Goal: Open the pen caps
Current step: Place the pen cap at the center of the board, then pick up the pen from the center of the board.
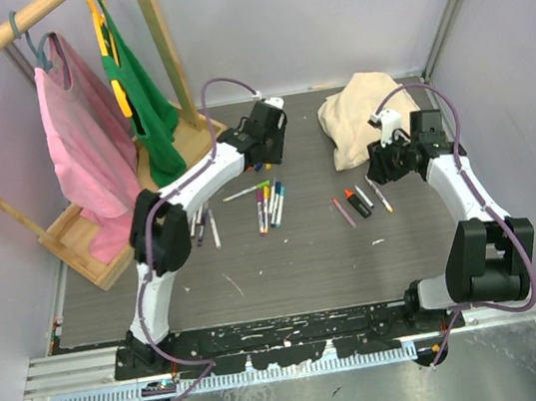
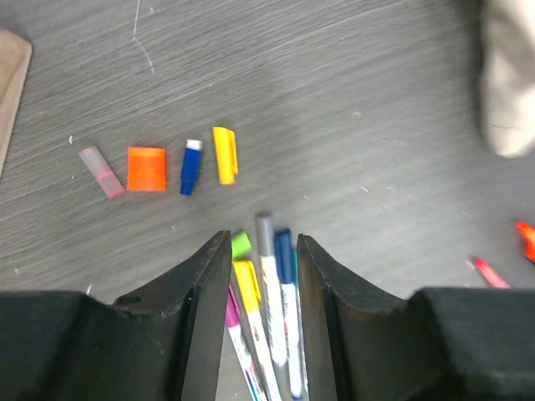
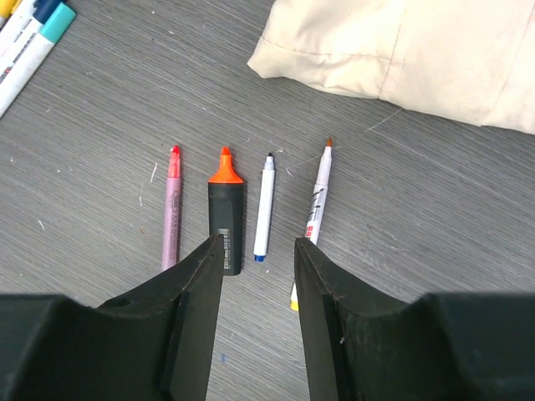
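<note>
Four loose pen caps lie in a row on the grey table: pink [image 2: 101, 171], orange [image 2: 146, 169], blue [image 2: 191, 167] and yellow [image 2: 224, 154]. My left gripper [image 2: 263, 246] is open above a bundle of capped white markers [image 2: 272, 309] with green, yellow, grey, blue and pink caps; its fingers grip nothing. My right gripper [image 3: 257, 246] is open and empty over four uncapped pens: a pink one [image 3: 171, 209], a black highlighter [image 3: 226, 221], a white pen [image 3: 265, 209] and an orange-tipped marker [image 3: 318, 196]. From above, the left gripper [image 1: 264, 161] sits behind the marker bundle [image 1: 270, 203].
A crumpled cream cloth [image 1: 361, 111] lies at the back right, close to the right gripper [image 1: 384, 165]. A wooden clothes rack [image 1: 82, 238] with pink and green garments stands at the back left. More pens [image 1: 206, 225] lie left of the bundle.
</note>
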Tool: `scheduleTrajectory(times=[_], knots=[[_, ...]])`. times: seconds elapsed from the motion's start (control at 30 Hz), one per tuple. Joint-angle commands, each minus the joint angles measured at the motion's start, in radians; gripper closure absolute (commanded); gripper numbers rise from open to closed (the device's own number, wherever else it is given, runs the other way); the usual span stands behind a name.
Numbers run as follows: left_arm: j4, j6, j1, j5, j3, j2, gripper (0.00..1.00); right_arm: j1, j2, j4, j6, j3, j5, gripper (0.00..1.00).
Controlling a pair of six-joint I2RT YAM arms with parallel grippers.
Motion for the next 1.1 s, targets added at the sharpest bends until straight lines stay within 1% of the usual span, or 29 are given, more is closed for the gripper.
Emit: scheduleTrajectory(times=[0.0,0.03,0.1,0.2,0.27,0.37,0.5,0.6,0.7,0.87,0.97,1.07], knots=[[0.227,0.032,-0.01,0.091,-0.244,-0.279,0.61,-0.006,-0.054,0.006,-0.03,0.008,-0.057,0.55],[0.27,0.035,-0.011,0.116,-0.297,-0.328,0.61,-0.005,-0.059,0.004,-0.034,0.007,-0.066,0.55],[0.371,0.039,-0.011,0.155,-0.474,-0.433,0.61,-0.005,-0.067,-0.002,-0.042,0.006,-0.089,0.55],[0.519,0.039,-0.011,0.188,-0.686,-0.573,0.59,-0.006,-0.082,-0.013,-0.058,0.003,-0.133,0.55],[0.585,0.038,-0.012,0.201,-0.805,-0.669,0.56,-0.005,-0.095,-0.021,-0.069,0.003,-0.156,0.54],[0.664,0.033,-0.009,0.204,-0.967,-0.771,0.52,-0.005,-0.111,-0.039,-0.088,0.007,-0.182,0.54],[0.789,0.005,0.001,0.204,-1.173,-0.876,0.4,-0.005,-0.145,-0.042,-0.098,-0.003,-0.224,0.54],[0.889,-0.053,0.022,0.228,-1.285,-0.92,0.27,-0.005,-0.157,-0.046,-0.106,-0.004,-0.245,0.54],[0.955,-0.112,0.06,0.286,-1.344,-0.926,0.19,-0.006,-0.157,-0.053,-0.112,-0.001,-0.25,0.54],[0.962,-0.149,0.08,0.342,-1.342,-0.87,0.17,-0.005,-0.154,-0.06,-0.118,0.001,-0.256,0.54],[0.907,-0.163,0.079,0.331,-1.301,-0.818,0.17,-0.006,-0.154,-0.062,-0.119,0.001,-0.257,0.54],[0.782,-0.177,0.08,0.267,-1.224,-0.746,0.21,-0.005,-0.149,-0.062,-0.122,0.001,-0.258,0.54]])
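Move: From the left hand the purple pen lies about 11 cm back, 5 cm to the left and 8 cm below. The yellow pen is close along its right side, and the green pen lies roughly 7 cm farther out and 3 cm to the left of it. The freed yellow cap rests about 4 cm ahead of this hand, 8 cm down, with the blue cap 3 cm to that cap's left. From the right hand the purple pen is some 33 cm left, level front to back, 10 cm lower. Pull the left gripper up from the caps and swing it back about 15 cm and 9 cm left in an arc, first rising, then sinking again towards the purple pen. Open the fingers wide on the way and roll the wrist some 25 degrees, left side down. Meanwhile lift the empty right hand a little, easing it left and back with a slight counter-clockwise turn. ##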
